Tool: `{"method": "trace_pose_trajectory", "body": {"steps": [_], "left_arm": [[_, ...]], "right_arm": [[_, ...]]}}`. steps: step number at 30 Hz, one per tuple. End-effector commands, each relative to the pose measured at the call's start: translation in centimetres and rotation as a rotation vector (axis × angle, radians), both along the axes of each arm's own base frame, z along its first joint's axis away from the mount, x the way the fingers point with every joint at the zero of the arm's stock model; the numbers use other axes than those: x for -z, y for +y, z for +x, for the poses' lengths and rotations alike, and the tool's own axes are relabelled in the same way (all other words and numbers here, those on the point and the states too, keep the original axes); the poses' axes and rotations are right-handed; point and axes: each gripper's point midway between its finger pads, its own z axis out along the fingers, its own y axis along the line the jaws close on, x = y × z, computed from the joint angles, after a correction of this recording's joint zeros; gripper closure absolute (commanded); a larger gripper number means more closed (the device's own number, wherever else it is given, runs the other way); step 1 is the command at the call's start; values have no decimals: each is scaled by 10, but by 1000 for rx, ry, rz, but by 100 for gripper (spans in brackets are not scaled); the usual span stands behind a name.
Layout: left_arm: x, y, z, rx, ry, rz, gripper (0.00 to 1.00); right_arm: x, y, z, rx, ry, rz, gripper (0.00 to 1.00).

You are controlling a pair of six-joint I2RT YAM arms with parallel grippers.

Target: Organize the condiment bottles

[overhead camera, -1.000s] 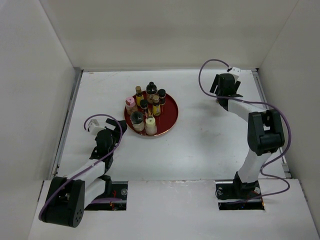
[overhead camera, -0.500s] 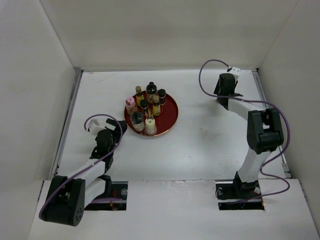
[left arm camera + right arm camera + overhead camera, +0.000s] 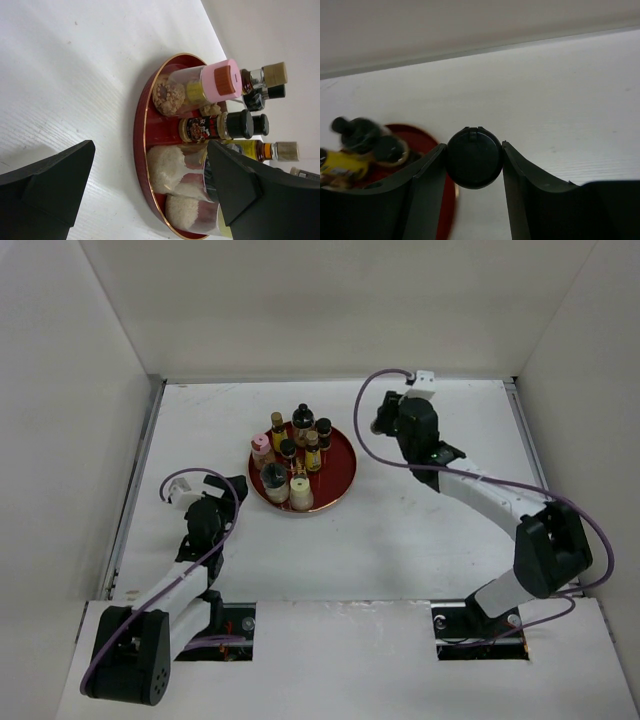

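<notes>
A round red tray (image 3: 341, 453) holds several condiment bottles (image 3: 302, 424). Among them are a pink-capped jar (image 3: 261, 447) and a pale yellow-capped jar (image 3: 301, 488). My right gripper (image 3: 381, 423) hovers just right of the tray. In the right wrist view it (image 3: 474, 145) is shut on a black-capped bottle (image 3: 474, 165), seen cap-on, with the body hidden. My left gripper (image 3: 232, 492) is open and empty, low at the tray's left rim. In the left wrist view it (image 3: 150, 150) frames the tray rim (image 3: 139, 140), the pink-capped jar (image 3: 220, 82) and jars of white grains.
White walls close in the table on the left, back and right. Blurred dark-capped bottles (image 3: 357, 135) and the tray's edge (image 3: 417, 134) lie to the left in the right wrist view. A purple cable loops over each arm.
My right arm has swung left from the back right corner to the tray's right side. My left arm has shifted slightly and stays by the tray's left rim.
</notes>
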Motion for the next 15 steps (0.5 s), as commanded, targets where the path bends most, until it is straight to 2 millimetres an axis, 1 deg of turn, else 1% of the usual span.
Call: {"method": "trace_pose_trajectory", "body": {"steps": [1, 3, 4, 6, 8, 11, 15], "left_arm": [[-12, 4, 2, -24, -47, -27, 0], [-12, 5, 2, -30, -48, -25, 0], [-11, 5, 3, -30, -43, -25, 0], [-10, 4, 3, -21, -37, -26, 0], [-11, 3, 3, -15, -42, -29, 0], [-11, 4, 3, -22, -42, -24, 0], [-12, 1, 3, -7, -43, -29, 0]], "right_arm": [[-5, 47, -12, -106, -36, 72, 68], [0, 77, -20, -171, -38, 82, 67], [3, 89, -22, -195, -34, 83, 67], [12, 110, -24, -232, -17, 83, 67], [23, 126, -25, -255, -1, 75, 67], [36, 144, -24, -279, 17, 51, 67], [57, 153, -20, -278, 48, 30, 67]]}}
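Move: The right hand already holds the last black-capped condiment bottle; the free spot on the red tray's right side lies about 14 cm to its left, 5 cm back and 20 cm below. Around that spot stand a small black-capped jar, some 7 cm farther out and 3 cm more to the left, and the nearer yellow-label bottle, about 6 cm to its left and level with it. From the left hand the spot is roughly 31 cm right, 4 cm ahead and 6 cm lower. Leftward in a quick arc, the right hand carries the gripped bottle about 14 cm towards the tray's open right side, easing back a little; after a nearly level start it sinks some 10 cm, slowing over the spot beside the yellow-label bottle. The wrist swings about 15 degrees counter-clockwise and tips down a little, the fingers keeping their hold. ##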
